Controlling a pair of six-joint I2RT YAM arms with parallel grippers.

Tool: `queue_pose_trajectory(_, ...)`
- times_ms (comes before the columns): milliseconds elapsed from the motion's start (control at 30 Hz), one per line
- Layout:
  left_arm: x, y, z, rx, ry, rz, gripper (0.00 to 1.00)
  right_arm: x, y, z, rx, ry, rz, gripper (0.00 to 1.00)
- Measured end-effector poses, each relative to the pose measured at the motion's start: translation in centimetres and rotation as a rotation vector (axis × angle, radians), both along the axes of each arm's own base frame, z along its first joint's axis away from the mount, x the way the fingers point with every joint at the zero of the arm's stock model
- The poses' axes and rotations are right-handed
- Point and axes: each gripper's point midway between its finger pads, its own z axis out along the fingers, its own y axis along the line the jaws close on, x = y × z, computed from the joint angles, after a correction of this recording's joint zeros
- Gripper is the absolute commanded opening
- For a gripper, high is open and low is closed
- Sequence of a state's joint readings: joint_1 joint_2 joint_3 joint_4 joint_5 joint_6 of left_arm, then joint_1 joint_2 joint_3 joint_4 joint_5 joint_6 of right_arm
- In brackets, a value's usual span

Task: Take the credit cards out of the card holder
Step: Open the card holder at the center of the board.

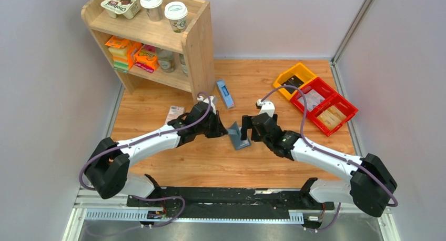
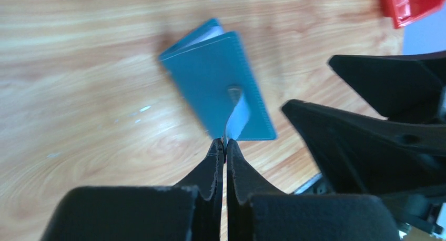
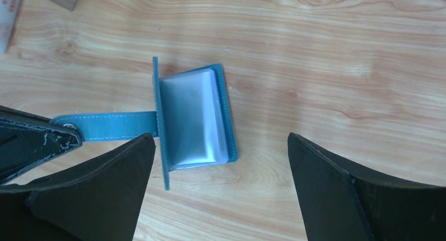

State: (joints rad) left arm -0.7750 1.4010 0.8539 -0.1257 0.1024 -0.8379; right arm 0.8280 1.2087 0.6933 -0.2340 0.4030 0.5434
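Note:
The teal card holder (image 1: 240, 136) hangs part open above the wooden table between both arms. My left gripper (image 2: 225, 144) is shut on its closure tab (image 2: 237, 113), which is pulled taut from the cover (image 2: 218, 80). In the right wrist view the holder (image 3: 226, 120) shows a pale, shiny inner pocket panel (image 3: 192, 117), with the tab (image 3: 113, 124) stretching left to the left gripper's fingers (image 3: 37, 141). My right gripper (image 3: 221, 138) is open just beside the holder, touching nothing. I cannot make out any credit cards.
A wooden shelf (image 1: 152, 36) with cups and packs stands at the back left. A narrow blue-and-white box (image 1: 225, 93) and a pink patterned pack (image 1: 173, 114) lie near it. A yellow bin (image 1: 297, 78) and red bins (image 1: 326, 104) sit at the right.

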Motion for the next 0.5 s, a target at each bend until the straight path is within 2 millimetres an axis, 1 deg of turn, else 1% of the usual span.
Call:
queue_pose_trajectory(133, -0.5, 3.2, -1.9, 0.052, 0.038, 0.082, 0.00, -0.2, 1.4, -0.3, 0.027, 0.014, 0.060, 0.98)
queue_pose_trajectory(200, -0.9, 4.3, -2.5, 0.069, 0.050, 0.110, 0.00, -0.3, 2.0, -0.7, 0.036, 0.030, 0.088, 0.98)
queue_pose_trajectory(300, -1.8, 5.7, -3.8, 0.096, 0.074, 0.141, 0.00, -0.6, 2.8, -1.6, 0.040, 0.058, 0.122, 0.99)
queue_pose_trajectory(400, -2.6, 7.0, -5.5, 0.137, 0.108, 0.168, 0.00, -1.0, 3.4, -2.7, 0.041, 0.096, 0.154, 0.99)
queue_pose_trajectory(500, -3.0, 8.0, -6.3, 0.173, 0.128, 0.187, 0.00, -1.4, 4.3, -3.4, 0.059, 0.127, 0.194, 0.99)
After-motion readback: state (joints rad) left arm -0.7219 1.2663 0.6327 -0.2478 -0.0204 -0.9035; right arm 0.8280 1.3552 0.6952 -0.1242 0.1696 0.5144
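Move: The left fingers already pinch the strap of the card holder, whose flap stands up; the holder's middle is about 6 cm to this hand's right, 1 cm back and 8 cm below. The blue box lies some 17 cm ahead of this hand, straight out, and the pale pack about 9 cm ahead and 20 cm left. From the open right hand the holder is roughly 4 cm left, 1 cm ahead and 6 cm below, the blue box some 18 cm ahead and 11 cm left. Keeping its pinch on the strap, the left hand pulls the flap away from the card pocket, about 8 cm to the left while sinking some 6 cm and easing back a little. The right hand, fingers wide open, follows above the holder, about 4 cm left and nearly as much down, its fingers tipping further down and turning slightly counter-clockwise. ##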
